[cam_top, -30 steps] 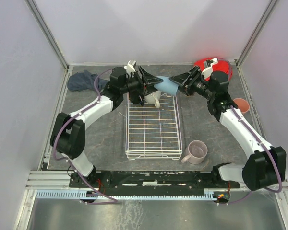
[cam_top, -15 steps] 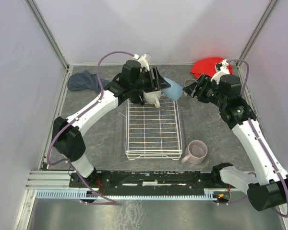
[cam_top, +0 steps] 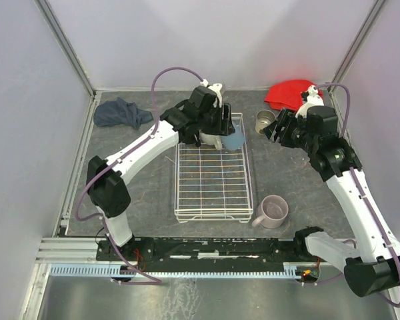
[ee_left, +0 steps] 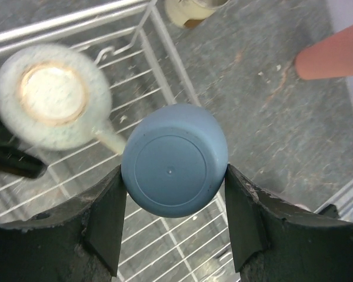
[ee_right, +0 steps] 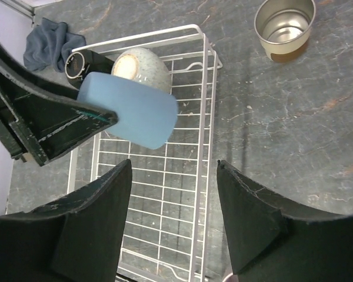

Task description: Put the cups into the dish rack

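My left gripper (cam_top: 232, 137) is shut on the blue tumbler (cam_top: 236, 139), holding it over the far right corner of the white dish rack (cam_top: 213, 215). In the left wrist view the tumbler's base (ee_left: 173, 158) faces the camera between the fingers (ee_left: 106, 217). The cream mug (cam_top: 210, 138) sits in the rack's far end beside it, and also shows in the left wrist view (ee_left: 53, 97). My right gripper (cam_top: 273, 128) is open and empty, right of the rack near the steel tumbler (cam_top: 264, 122). The mauve mug (cam_top: 275, 211) stands by the rack's near right corner. The salmon tumbler (ee_left: 335, 53) shows only in the left wrist view.
A red cloth (cam_top: 290, 92) lies at the back right and a dark blue cloth (cam_top: 120, 112) at the back left. A dark round object (ee_right: 76, 64) sits beside the cream mug (ee_right: 142, 69). The enclosure walls stand close on the left, right and far sides.
Both grippers were on the blue tumbler. The right gripper has let go and pulled back to the right. The left gripper has lowered the tumbler over the rack.
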Controlling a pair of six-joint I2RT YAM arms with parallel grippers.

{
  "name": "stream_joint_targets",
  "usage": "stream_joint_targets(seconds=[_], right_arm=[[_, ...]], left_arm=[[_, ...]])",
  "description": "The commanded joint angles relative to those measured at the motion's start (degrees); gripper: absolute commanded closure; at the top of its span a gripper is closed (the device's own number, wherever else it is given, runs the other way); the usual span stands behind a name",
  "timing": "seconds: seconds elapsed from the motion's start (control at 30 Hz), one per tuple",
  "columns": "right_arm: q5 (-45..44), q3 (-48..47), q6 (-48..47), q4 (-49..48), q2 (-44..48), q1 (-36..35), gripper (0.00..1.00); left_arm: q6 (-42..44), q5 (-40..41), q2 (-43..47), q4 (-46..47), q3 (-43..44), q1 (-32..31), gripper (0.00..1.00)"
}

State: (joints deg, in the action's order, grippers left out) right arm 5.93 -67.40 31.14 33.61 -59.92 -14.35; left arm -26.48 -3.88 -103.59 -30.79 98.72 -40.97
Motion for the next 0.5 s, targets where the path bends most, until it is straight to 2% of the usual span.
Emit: stream_joint_targets(seconds=[0.0,0.17,0.3,0.47], right_arm=[[-2.2,-2.2,-2.6,0.8,1.7,0.4,0.32],[-1.1,-1.4,-2.2,0.0,1.3,0.5,0.32],[0.1,-0.9,-1.3,-1.0,1.1,0.5,0.32],[1.1,-0.2,-0.5,-2.1,0.7,0.5,0.33]], left_arm=[[3.9,6.1,8.1,-4.7,-2.8,0.2,0.97],[2.9,8.7,15.2,-5.9,-10.6,1.8,0.97],[2.7,8.6,20.9,-6.6,-17.1,6.5,0.97],[4.3,10.9,24.4,-8.0,-21.3,9.5,0.97]])
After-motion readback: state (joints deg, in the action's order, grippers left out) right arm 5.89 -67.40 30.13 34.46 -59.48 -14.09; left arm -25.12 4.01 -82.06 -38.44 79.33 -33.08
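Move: The blue cup is already in the left hand, and the open rack spot in front of the black mug lies about 14 cm to this hand's left, 8 cm back and 12 cm below. The white cup sits in the rack some 5 cm left and 1 cm ahead; the black mug is about 13 cm left and 1 cm ahead, both roughly 10 cm lower. From the right hand that spot is about 25 cm left, 7 cm back and 18 cm below. The blue cup, kept pinched by its base in the left gripper, is carried quickly left, nearly level, about 14 cm from the rack's right side across to its left, past the near side of the white cup. It also draws back some 4 cm early on, then runs almost straight left, while the wrist turns about 15 degrees, mostly counter-clockwise. ##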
